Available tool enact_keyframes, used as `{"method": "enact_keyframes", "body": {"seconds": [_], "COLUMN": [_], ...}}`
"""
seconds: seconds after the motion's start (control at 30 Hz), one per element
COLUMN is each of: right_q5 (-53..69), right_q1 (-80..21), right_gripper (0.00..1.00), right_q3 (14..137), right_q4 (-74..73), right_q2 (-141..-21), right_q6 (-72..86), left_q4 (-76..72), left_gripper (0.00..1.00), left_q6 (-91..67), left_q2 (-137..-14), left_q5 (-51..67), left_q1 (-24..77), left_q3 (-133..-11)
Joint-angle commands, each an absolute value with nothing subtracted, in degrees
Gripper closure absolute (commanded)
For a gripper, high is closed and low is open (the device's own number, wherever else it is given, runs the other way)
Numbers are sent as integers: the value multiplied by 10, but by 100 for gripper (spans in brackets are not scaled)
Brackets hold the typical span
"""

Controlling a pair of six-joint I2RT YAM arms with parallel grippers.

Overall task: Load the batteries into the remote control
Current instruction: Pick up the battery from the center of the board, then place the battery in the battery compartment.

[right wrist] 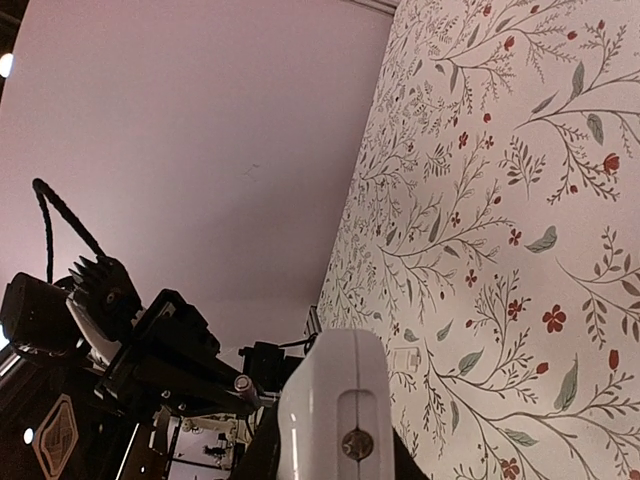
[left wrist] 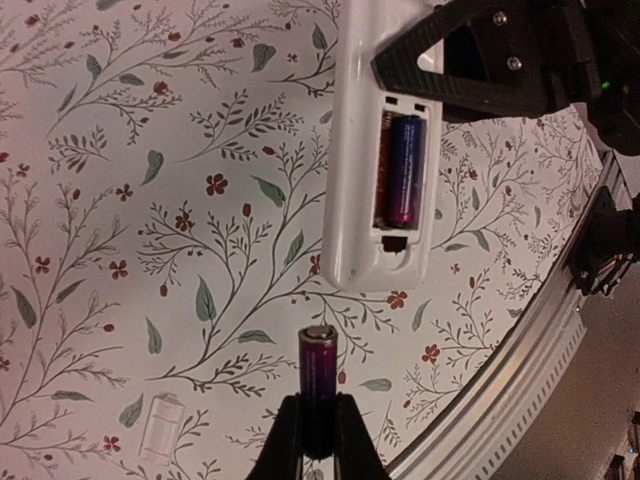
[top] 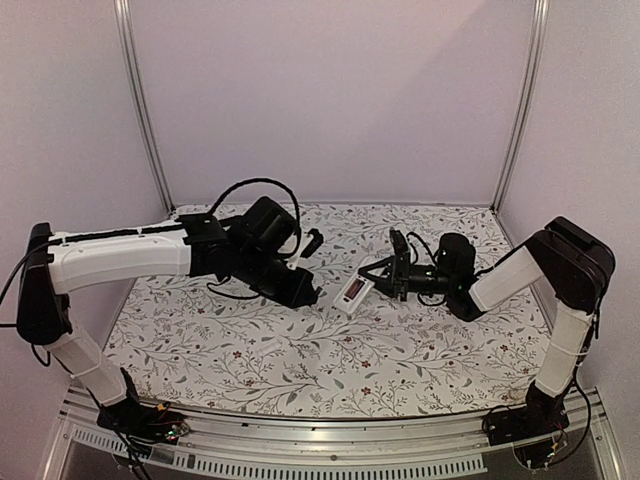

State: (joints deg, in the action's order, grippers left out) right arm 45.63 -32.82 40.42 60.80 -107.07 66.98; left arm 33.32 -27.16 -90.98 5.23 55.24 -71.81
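My left gripper (left wrist: 318,402) is shut on a dark slim battery (left wrist: 318,365), whose metal end points toward the remote control (left wrist: 385,150). The white remote lies back-up in that view, with its compartment uncovered and another battery (left wrist: 405,170) seated in the right slot. The left slot looks bare. My right gripper (right wrist: 330,455) is shut on the remote control (right wrist: 335,400), holding it above the table. From above, the left gripper (top: 308,294) hovers just left of the remote control (top: 354,291), a short gap apart, and the right gripper (top: 378,281) holds its other end.
A small flat white cover piece (left wrist: 160,428) lies on the floral tablecloth (top: 400,350) near the left gripper, and the cover piece (right wrist: 405,358) shows beyond the remote too. The metal front rail (left wrist: 500,400) runs along the table edge. White walls enclose the back and sides.
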Motion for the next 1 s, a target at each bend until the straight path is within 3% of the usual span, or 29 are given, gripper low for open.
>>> {"method": "enact_keyframes", "body": {"seconds": [0.0, 0.2, 0.97], "right_q5": [456, 436, 411], "right_q1": [-347, -365, -377], "right_gripper": [100, 100, 100], "right_q3": [407, 419, 418], "right_q4": [574, 463, 481], "right_q2": [-1054, -1016, -1028], "right_q6": [644, 562, 599], "left_q4": [379, 412, 485], "left_gripper": [100, 100, 100], "left_q6": [-264, -265, -292], "left_q2": [-943, -982, -1108], "left_q5": [107, 127, 110], "left_q1": [561, 563, 571], "left_q3": [-764, -810, -936]}}
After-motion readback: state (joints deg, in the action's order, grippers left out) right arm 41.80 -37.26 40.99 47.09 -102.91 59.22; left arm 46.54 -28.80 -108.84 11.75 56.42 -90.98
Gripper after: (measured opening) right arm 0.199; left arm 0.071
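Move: The left hand already holds a battery. The remote's free slot lies about 8 cm to its right, 2 cm ahead and roughly 1 cm lower; the blue battery already loaded sits beside that slot, about 1 cm ahead of and 8 cm right of the hand. The battery cover rests on the table some 8 cm left, 2 cm back and 15 cm below. From the right hand, gripping the remote, the held battery is about 10 cm left, 4 cm back and 2 cm higher. Rightward, slowing and then sinking as well, the left hand carries the pinched battery about 4.5 cm across and 3 cm down towards the remote's free slot, its fingers swinging back towards the base by some 10 degrees. Meanwhile the right hand brings the remote to meet it, about 2.5 cm back and a little left and down, then holds it almost still; both grips stay shut. ##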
